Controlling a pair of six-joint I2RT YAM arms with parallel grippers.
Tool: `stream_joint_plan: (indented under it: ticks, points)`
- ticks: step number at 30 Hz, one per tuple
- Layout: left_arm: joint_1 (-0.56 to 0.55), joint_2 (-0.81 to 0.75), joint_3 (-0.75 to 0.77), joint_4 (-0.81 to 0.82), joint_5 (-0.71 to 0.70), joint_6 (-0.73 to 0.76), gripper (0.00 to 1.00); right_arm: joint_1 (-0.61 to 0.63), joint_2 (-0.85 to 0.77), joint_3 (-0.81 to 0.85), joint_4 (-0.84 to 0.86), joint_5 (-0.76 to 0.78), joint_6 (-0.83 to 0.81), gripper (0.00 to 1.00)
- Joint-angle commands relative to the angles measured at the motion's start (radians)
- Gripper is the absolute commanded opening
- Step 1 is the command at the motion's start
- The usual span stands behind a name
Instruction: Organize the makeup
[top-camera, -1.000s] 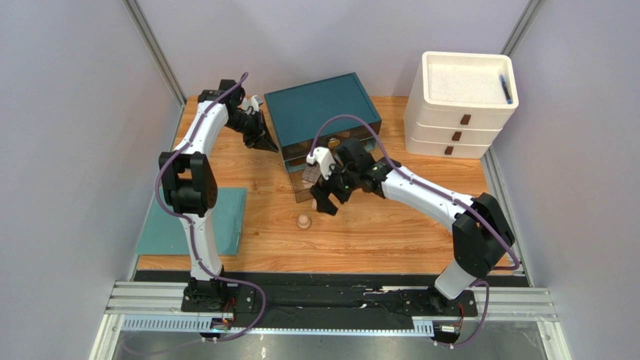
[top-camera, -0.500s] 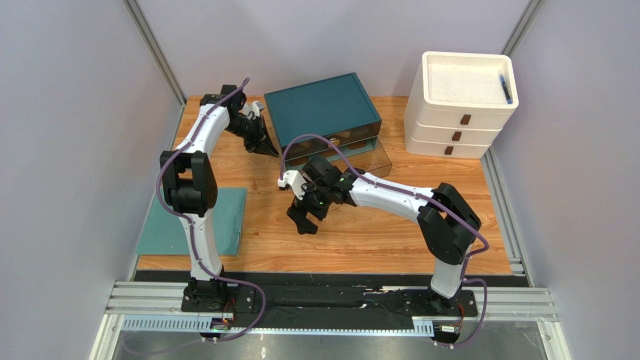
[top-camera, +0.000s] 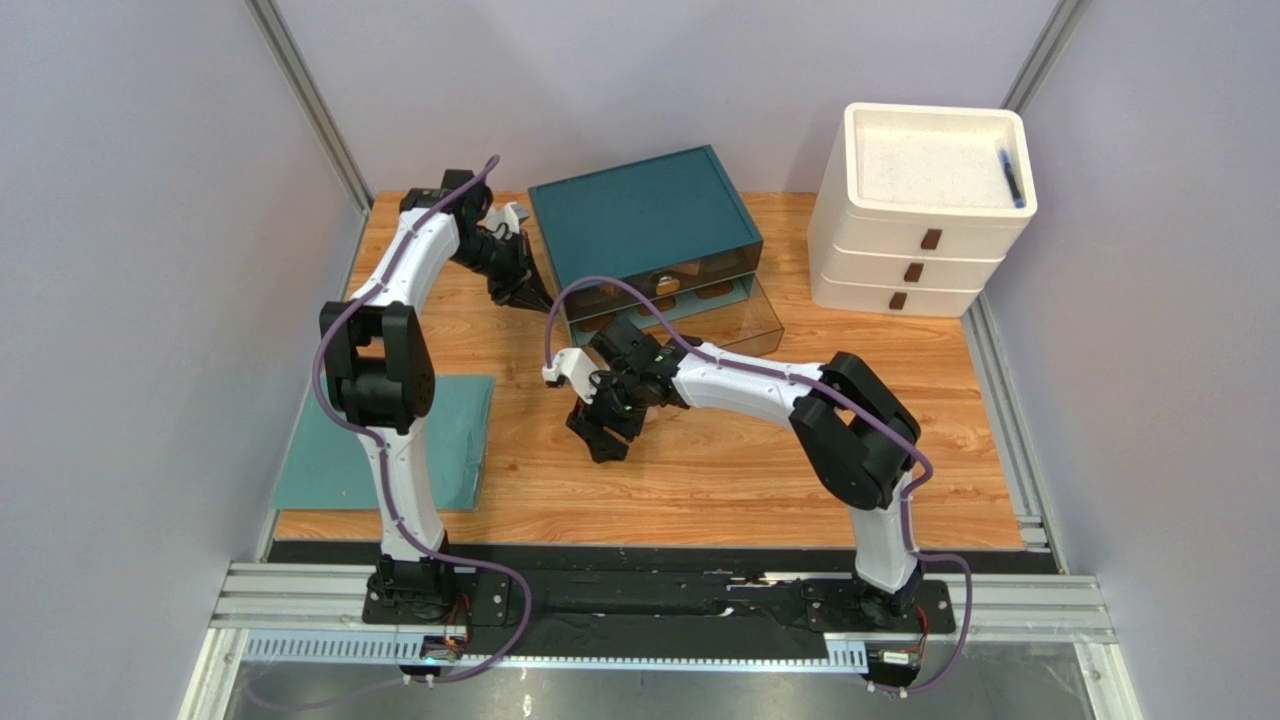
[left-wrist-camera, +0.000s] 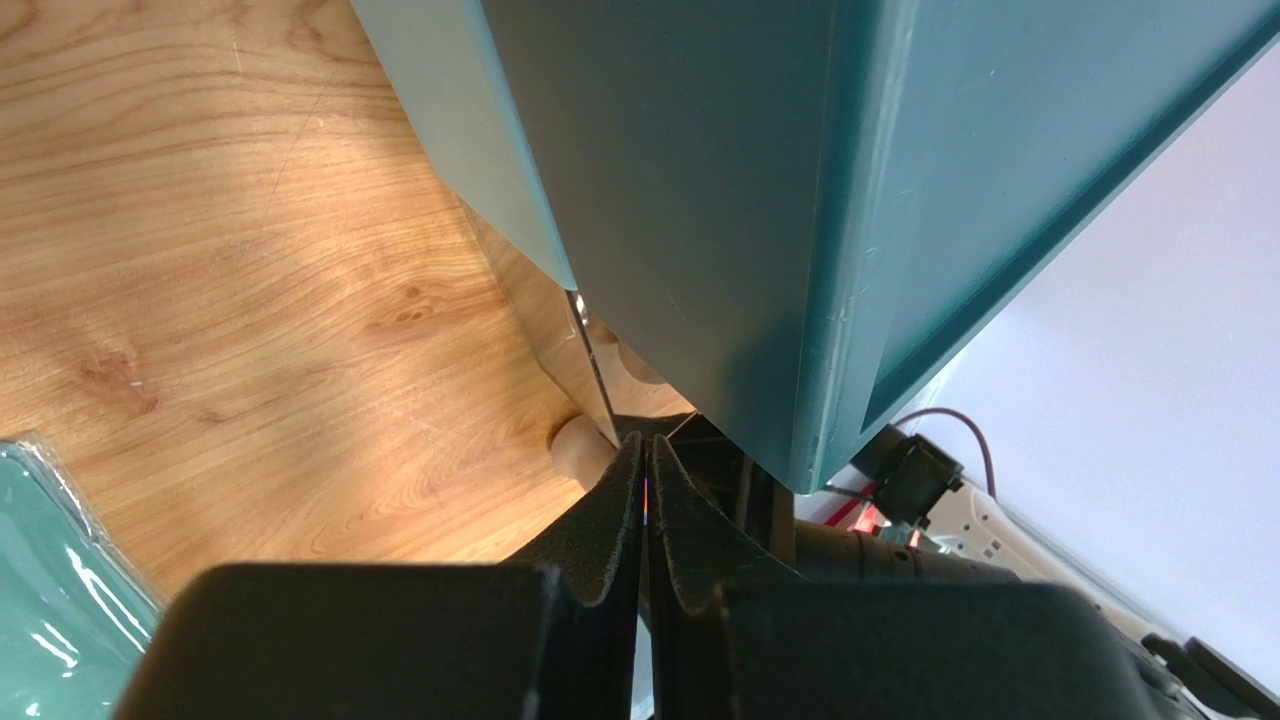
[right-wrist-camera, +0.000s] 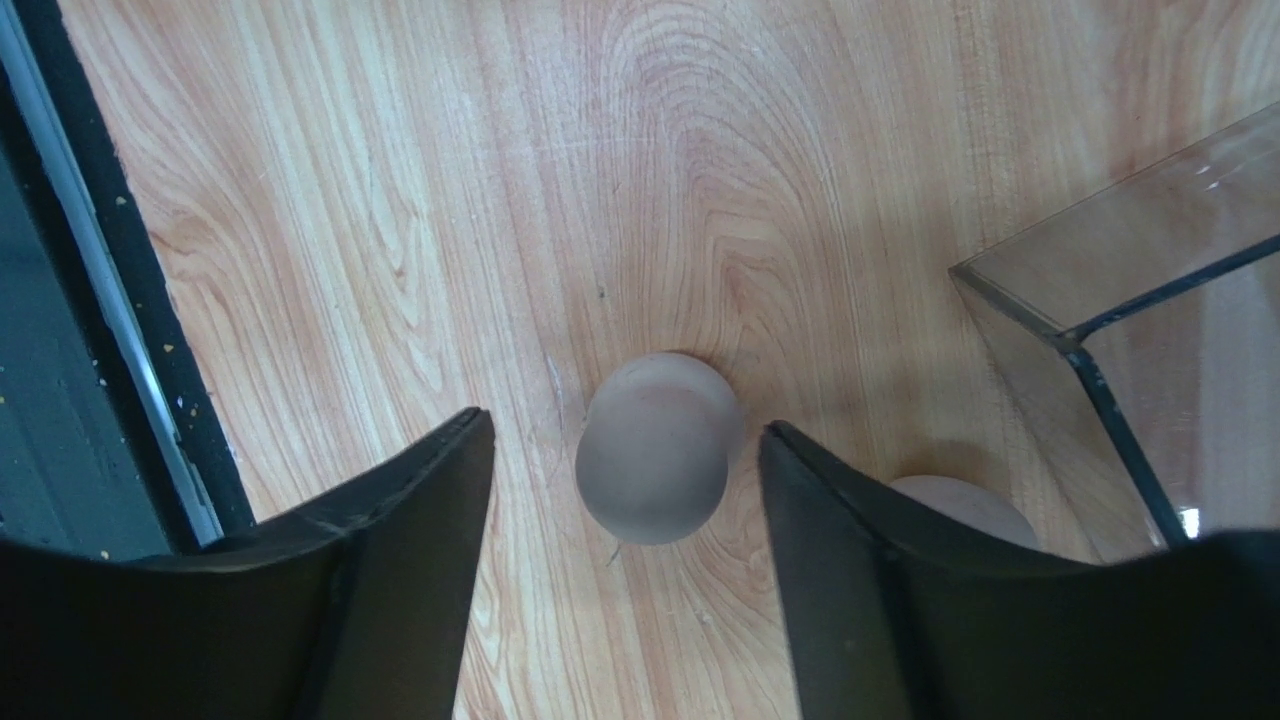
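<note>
A beige egg-shaped sponge (right-wrist-camera: 657, 446) lies on the wooden table, between the fingers of my right gripper (right-wrist-camera: 624, 425). The gripper is open, with a gap on each side of the sponge. A second beige sponge (right-wrist-camera: 969, 510) peeks out behind the right finger, near the corner of a clear drawer (right-wrist-camera: 1142, 255). From above, my right gripper (top-camera: 598, 438) covers both sponges. My left gripper (top-camera: 529, 290) is shut and sits at the left front corner of the teal box (top-camera: 639, 203). In the left wrist view its fingertips (left-wrist-camera: 628, 465) press together under the box's teal wall (left-wrist-camera: 721, 180).
A clear drawer (top-camera: 736, 323) stands pulled out of the teal box, with brownish items behind it. A white three-drawer unit (top-camera: 924, 225) at the back right carries a blue pen (top-camera: 1011, 177) on top. A teal mat (top-camera: 323, 450) lies at the table's left edge.
My right arm swung left and towards the near edge, from the clear drawer to over the sponge. Its jaws narrowed a little. My left gripper shifted slightly.
</note>
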Motion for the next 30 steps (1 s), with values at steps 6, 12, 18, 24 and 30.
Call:
stream_joint_plan:
  ticks: [6, 12, 18, 24, 30]
  points:
    - [0.007, -0.035, 0.027, -0.001, -0.006, 0.014, 0.05, 0.007, 0.009, 0.056, -0.007, 0.032, -0.054, 0.32]
    - [0.007, -0.035, 0.034, -0.007, -0.006, 0.016, 0.05, 0.006, -0.018, 0.110, -0.068, 0.026, -0.043, 0.00]
    - [0.006, -0.032, 0.037, -0.007, -0.004, 0.016, 0.05, 0.007, -0.125, 0.123, -0.072, 0.030, -0.036, 0.00]
    - [0.006, -0.030, 0.038, -0.010, -0.006, 0.019, 0.05, -0.053, -0.225, 0.143, -0.036, 0.101, -0.010, 0.00]
    - [0.006, -0.030, 0.037, -0.009, -0.001, 0.022, 0.05, -0.151, -0.230, 0.169, 0.013, 0.252, 0.027, 0.00]
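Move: The round makeup sponge stands between the right gripper's open fingers, its middle about 1 cm below the hand point. The second sponge lies about 5 cm ahead of this hand and 5 cm to its right, some 2 cm lower. The middle of the open clear drawer is roughly 12 cm ahead and 9 cm to the right, 1 cm lower. From the idle left gripper, the round sponge is some 18 cm back, 10 cm right and 12 cm below. Let the right gripper sink just under a centimetre and close its fingers on the round sponge, pinching it. Then lift it, slowly at first and then fast, about 13 cm, swinging forward some 7 cm late in the rise towards the space above the open drawer's near edge, while the hand tips up roughly 15 degrees and turns a little clockwise. ##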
